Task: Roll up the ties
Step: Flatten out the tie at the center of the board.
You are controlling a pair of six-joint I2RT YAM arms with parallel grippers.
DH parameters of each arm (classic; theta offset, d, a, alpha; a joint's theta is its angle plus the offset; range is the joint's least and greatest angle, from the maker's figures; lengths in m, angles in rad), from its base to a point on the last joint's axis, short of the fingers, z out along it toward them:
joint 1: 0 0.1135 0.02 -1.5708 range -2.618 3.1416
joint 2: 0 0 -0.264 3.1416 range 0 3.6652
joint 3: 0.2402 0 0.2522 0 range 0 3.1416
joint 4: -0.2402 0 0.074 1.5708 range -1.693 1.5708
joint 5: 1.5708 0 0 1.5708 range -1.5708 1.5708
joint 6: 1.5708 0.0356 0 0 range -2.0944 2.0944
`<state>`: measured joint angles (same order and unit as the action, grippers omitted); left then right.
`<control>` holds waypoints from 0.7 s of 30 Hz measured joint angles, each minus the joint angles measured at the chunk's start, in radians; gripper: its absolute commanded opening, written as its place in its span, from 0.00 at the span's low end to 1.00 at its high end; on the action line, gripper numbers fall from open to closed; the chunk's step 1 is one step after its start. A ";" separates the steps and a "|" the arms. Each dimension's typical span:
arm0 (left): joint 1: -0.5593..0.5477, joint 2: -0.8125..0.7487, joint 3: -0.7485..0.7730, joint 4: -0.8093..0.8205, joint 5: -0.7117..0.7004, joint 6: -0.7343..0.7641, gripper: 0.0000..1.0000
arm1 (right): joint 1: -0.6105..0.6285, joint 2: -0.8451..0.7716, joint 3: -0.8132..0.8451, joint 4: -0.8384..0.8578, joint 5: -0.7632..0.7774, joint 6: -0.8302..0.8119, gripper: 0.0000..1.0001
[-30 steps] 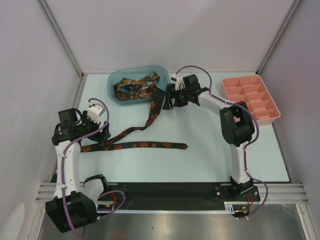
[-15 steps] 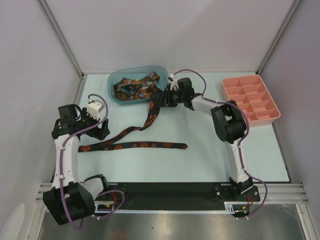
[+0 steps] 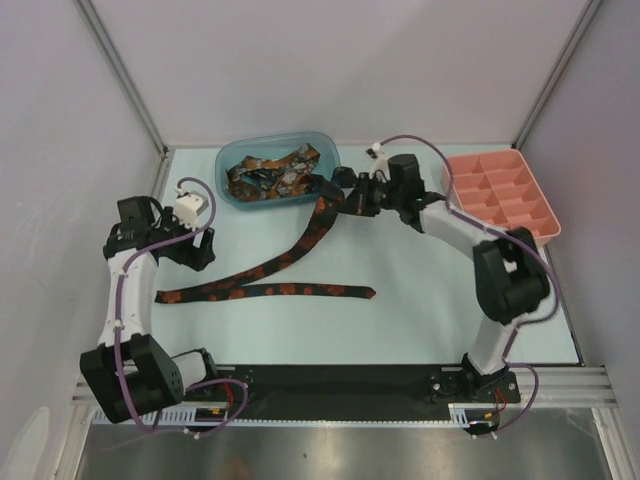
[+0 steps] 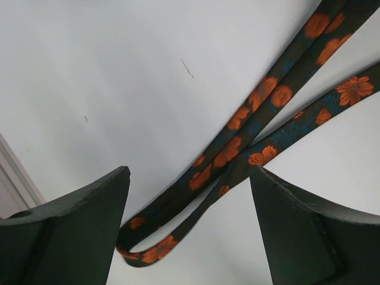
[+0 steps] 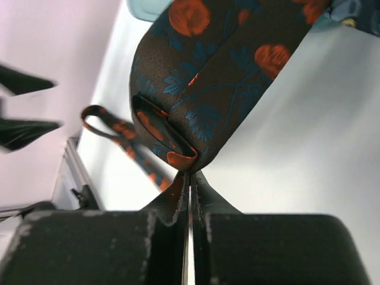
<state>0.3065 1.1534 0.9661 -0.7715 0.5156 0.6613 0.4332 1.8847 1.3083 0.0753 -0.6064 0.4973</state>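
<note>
One tie (image 3: 290, 291) lies folded on the table. Its lower strand runs right, and its upper strand (image 3: 300, 240) rises toward the bin. My right gripper (image 3: 342, 196) is shut on that strand's wide end beside the bin. In the right wrist view the tie (image 5: 219, 77) bunches above the gripper (image 5: 190, 172), pinched between closed jaws. My left gripper (image 3: 197, 254) hovers open at the left, near the tie's folded end. In the left wrist view the gripper (image 4: 190, 172) stands wide, with the fold of the tie (image 4: 178, 225) on the table between its fingers, untouched.
A blue bin (image 3: 222, 170) at the back holds several more patterned ties (image 3: 270, 175). A pink compartment tray (image 3: 452, 180) stands at the back right. Walls close in the table on the left, right and back.
My right gripper has shut on the tie's wide end and lifted it. The left arm has shifted slightly toward the back, still open.
</note>
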 measured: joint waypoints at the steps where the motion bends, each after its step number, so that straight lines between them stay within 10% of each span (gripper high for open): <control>1: 0.000 0.023 0.012 -0.004 0.001 0.014 0.88 | -0.012 -0.078 -0.043 -0.021 0.004 0.000 0.00; 7: 0.000 0.166 0.071 -0.045 -0.001 0.119 0.87 | -0.069 -0.372 -0.241 -0.098 0.063 0.004 0.00; 14: -0.004 0.300 0.097 -0.145 -0.009 0.292 0.84 | -0.127 -0.343 -0.354 -0.256 0.150 0.043 0.01; 21: -0.148 0.347 0.111 -0.196 -0.019 0.406 0.83 | -0.201 -0.383 -0.364 -0.416 0.177 0.034 0.31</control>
<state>0.1585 1.5002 1.0775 -0.9676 0.4961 1.0668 0.2321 1.5013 0.9440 -0.3408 -0.4297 0.5316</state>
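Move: The right hand already pinches the tie; the tie's free near end lies about 17 cm back and 9 cm right of it, 8 cm lower. From it the blue tray is 13 cm ahead and 16 cm left, the dark cloth corner 11 cm straight ahead. The open left hand has the tie's doubled strands about 3 cm back, 3 cm right and 9 cm below, the tie's loop 4 cm back and 8 cm left. Right hand arcs the pinched tie 15 cm right and back, then starts opening; open left sinks 7 cm. ##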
